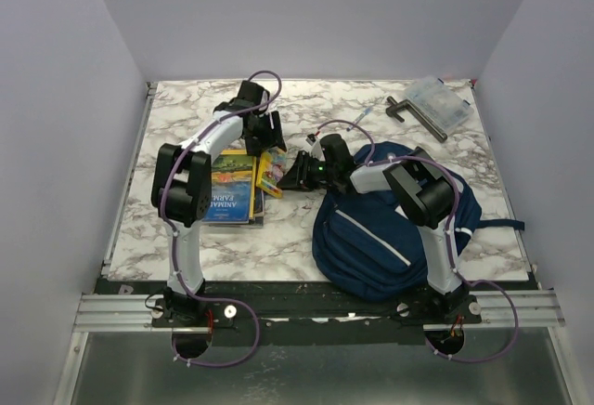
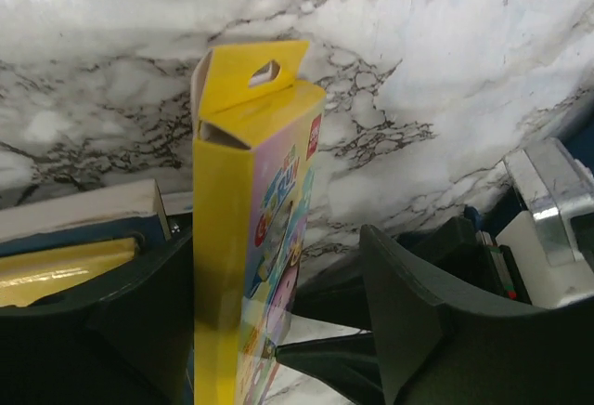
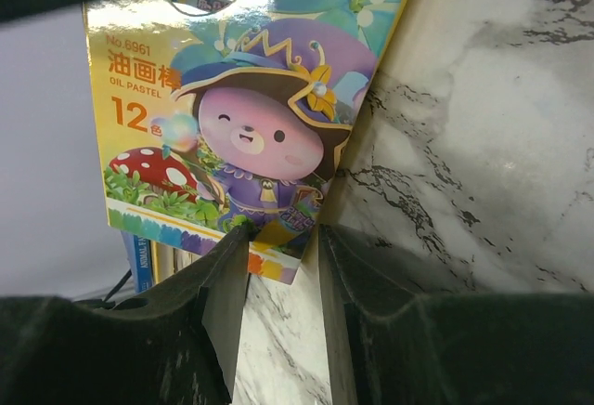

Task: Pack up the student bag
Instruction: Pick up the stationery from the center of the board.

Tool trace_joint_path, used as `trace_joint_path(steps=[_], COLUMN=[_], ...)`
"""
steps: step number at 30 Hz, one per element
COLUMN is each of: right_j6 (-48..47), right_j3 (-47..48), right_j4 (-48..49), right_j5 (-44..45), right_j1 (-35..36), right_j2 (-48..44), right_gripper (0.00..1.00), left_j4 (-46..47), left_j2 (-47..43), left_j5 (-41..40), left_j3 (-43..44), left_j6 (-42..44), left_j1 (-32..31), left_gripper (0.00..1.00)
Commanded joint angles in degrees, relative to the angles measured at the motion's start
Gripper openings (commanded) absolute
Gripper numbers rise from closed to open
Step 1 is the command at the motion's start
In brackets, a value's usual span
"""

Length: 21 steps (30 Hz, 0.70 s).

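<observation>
A yellow oil pastel box [image 1: 271, 173] with a cartoon bear stands on its edge between both grippers, left of the student bag [image 1: 371, 238]. The bag is navy blue and lies on the marble table [image 1: 306, 238] at the front right. My left gripper [image 1: 269, 137] comes down over the box's top end. In its wrist view the jaws [image 2: 278, 233] are open, with the box [image 2: 251, 191] against the left finger and a wide gap to the right one. My right gripper [image 3: 278, 233] is shut on the lower corner of the box [image 3: 251, 98].
A stack of books [image 1: 232, 196] lies just left of the box, and their edges show in the left wrist view [image 2: 74, 238]. A clear plastic case [image 1: 441, 100] and a dark L-shaped bar [image 1: 418, 117] sit at the back right corner.
</observation>
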Motion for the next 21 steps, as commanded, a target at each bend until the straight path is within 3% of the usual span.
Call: trace_joint_path(steps=[1,13,21], right_j6=[0.3,0.4,-2.6], right_j3=[-0.5,-1.2,-0.8], right_j4=[-0.3,0.8,-3.7], right_j5=[-0.7,-0.5,1.2], right_j1=[0.7,0.6,0.6], right_j2=[1.7,1.6,-0.4], right_gripper=[0.37,0.37,0.39], left_j4=[4.1,9.6,9.8], left_j2=[-6.4,-13.9,-10.7], left_j5=[3.6,5.9,6.9], left_j3=[-5.9,-18.6,-17.6], left_j6=[-3.1,-4.9,-3.5], left_j1=[-0.6,-2.0,-2.2], left_gripper=[0.65,0.41,0.45])
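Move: Just behind the left hand, about 6 cm back, a centimetre to its left and some 4 cm lower, is the middle of the stationery box, standing tilted with its far end between the open fingers. The Animal Farm books are around 12 cm back and 14 cm left, roughly 6 cm below. From the right hand, whose fingertips are at the box's lower corner, the box's middle is about 6 cm left, 3 cm ahead and 2 cm up. Drawing back about 6 cm along the stationery box and easing to a stop, the left hand closes its fingers from wide to under half open and pinches the box across its narrow side, the wrist rolling only some 5 degrees. The right hand stays in place, its opening unchanged, with its fingertips still at the box's lower corner. ##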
